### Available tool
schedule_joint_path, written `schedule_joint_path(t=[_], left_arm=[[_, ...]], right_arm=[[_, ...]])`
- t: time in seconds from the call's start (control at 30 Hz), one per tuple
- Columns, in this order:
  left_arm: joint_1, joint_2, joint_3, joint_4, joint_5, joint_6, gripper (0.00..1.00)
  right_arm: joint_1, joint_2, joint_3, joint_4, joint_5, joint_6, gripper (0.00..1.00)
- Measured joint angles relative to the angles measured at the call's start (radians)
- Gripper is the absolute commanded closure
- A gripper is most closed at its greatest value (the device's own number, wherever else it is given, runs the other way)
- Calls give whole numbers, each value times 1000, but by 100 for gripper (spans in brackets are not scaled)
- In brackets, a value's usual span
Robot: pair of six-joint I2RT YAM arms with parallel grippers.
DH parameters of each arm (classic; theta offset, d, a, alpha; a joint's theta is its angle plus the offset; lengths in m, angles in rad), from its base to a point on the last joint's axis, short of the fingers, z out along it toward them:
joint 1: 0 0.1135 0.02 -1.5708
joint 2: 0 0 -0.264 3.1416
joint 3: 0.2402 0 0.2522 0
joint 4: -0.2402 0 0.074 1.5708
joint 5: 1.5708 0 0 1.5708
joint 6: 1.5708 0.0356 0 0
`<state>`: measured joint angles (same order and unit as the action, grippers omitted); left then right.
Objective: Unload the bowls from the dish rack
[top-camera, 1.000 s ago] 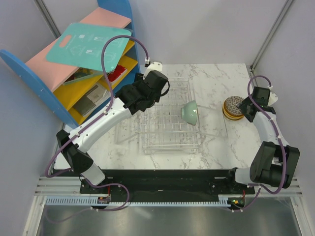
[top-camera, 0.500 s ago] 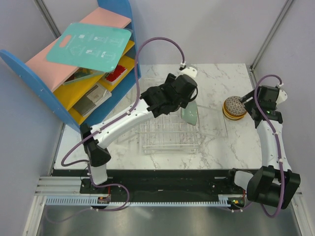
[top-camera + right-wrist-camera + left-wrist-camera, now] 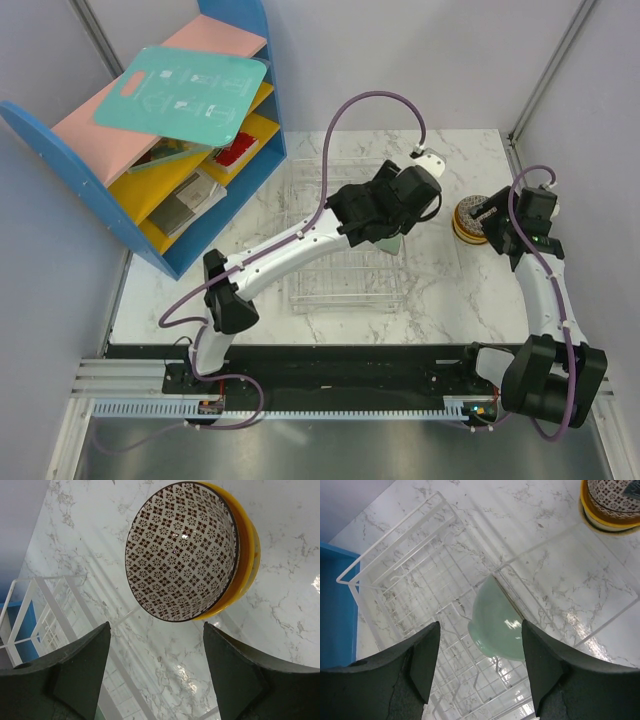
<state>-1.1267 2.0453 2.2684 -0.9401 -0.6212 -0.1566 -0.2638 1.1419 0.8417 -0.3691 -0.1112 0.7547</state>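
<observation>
The pale mint green bowl [image 3: 497, 625] stands on its edge at the right side of the white wire dish rack [image 3: 400, 575]. My left gripper [image 3: 480, 672] hovers over it, open, with the bowl still below and beyond the fingertips and no contact visible. From above, only a sliver of this bowl [image 3: 392, 243] shows under the left wrist. On the table right of the rack, the mesh-patterned bowl [image 3: 180, 550] sits nested in the orange bowl [image 3: 246, 565]. My right gripper [image 3: 156, 680] is open just short of that stack, holding nothing.
A blue-and-yellow shelf unit [image 3: 150, 150] with a teal board on top stands at the back left. The dish rack [image 3: 340, 275] rests on a clear sheet whose edge [image 3: 600, 622] runs across the marble. The bowl stack [image 3: 468, 222] is close to the table's right edge.
My left arm has swung right across the rack, from its left side to above the mint bowl. My right gripper has opened wider and stays beside the bowl stack.
</observation>
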Motion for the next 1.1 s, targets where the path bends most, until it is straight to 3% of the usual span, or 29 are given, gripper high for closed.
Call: schedule_joint_path(t=[0.43,0.63,0.83,1.03,1.1], left_arm=[[-78,94,6,-35,-9,6,27],[-92,140,9,-92,-92,5,30],[-97,149,10,-119,-148,-17,42],[-99,150,15,-128,-209,-29,70],[-99,150,18,-130,-233,-30,72]], right_arm=[[0,3,-34,39,-35,0,18],[0,3,-34,41,-64,1,18],[0,3,-34,49,-80,7,18],[0,3,-34,62,-91,9,18],[0,3,-34,63,-94,9,18]])
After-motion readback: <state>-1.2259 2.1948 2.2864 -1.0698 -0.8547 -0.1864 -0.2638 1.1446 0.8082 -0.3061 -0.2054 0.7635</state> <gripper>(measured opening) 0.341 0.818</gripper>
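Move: The green bowl, standing on edge in the dish rack, is almost directly under the left hand, its middle about 10 cm down, 2 cm ahead and 1 cm to the left. The rack's middle lies some 11 cm to the left, 1 cm ahead and 13 cm below. The bowl stack stands roughly 20 cm to the right, 4 cm ahead and 14 cm down. From the right hand the green bowl is about 19 cm left, 2 cm ahead and 4 cm lower. Down about 7 cm onto the green bowl's rim goes the open left hand, first drifting some 3 cm back and to the right, then easing left again as it rolls about 15 degrees, left side up. Straddling the rim, one finger outside and one inside, the fingers close to pinch it while the hand creeps up a little. ##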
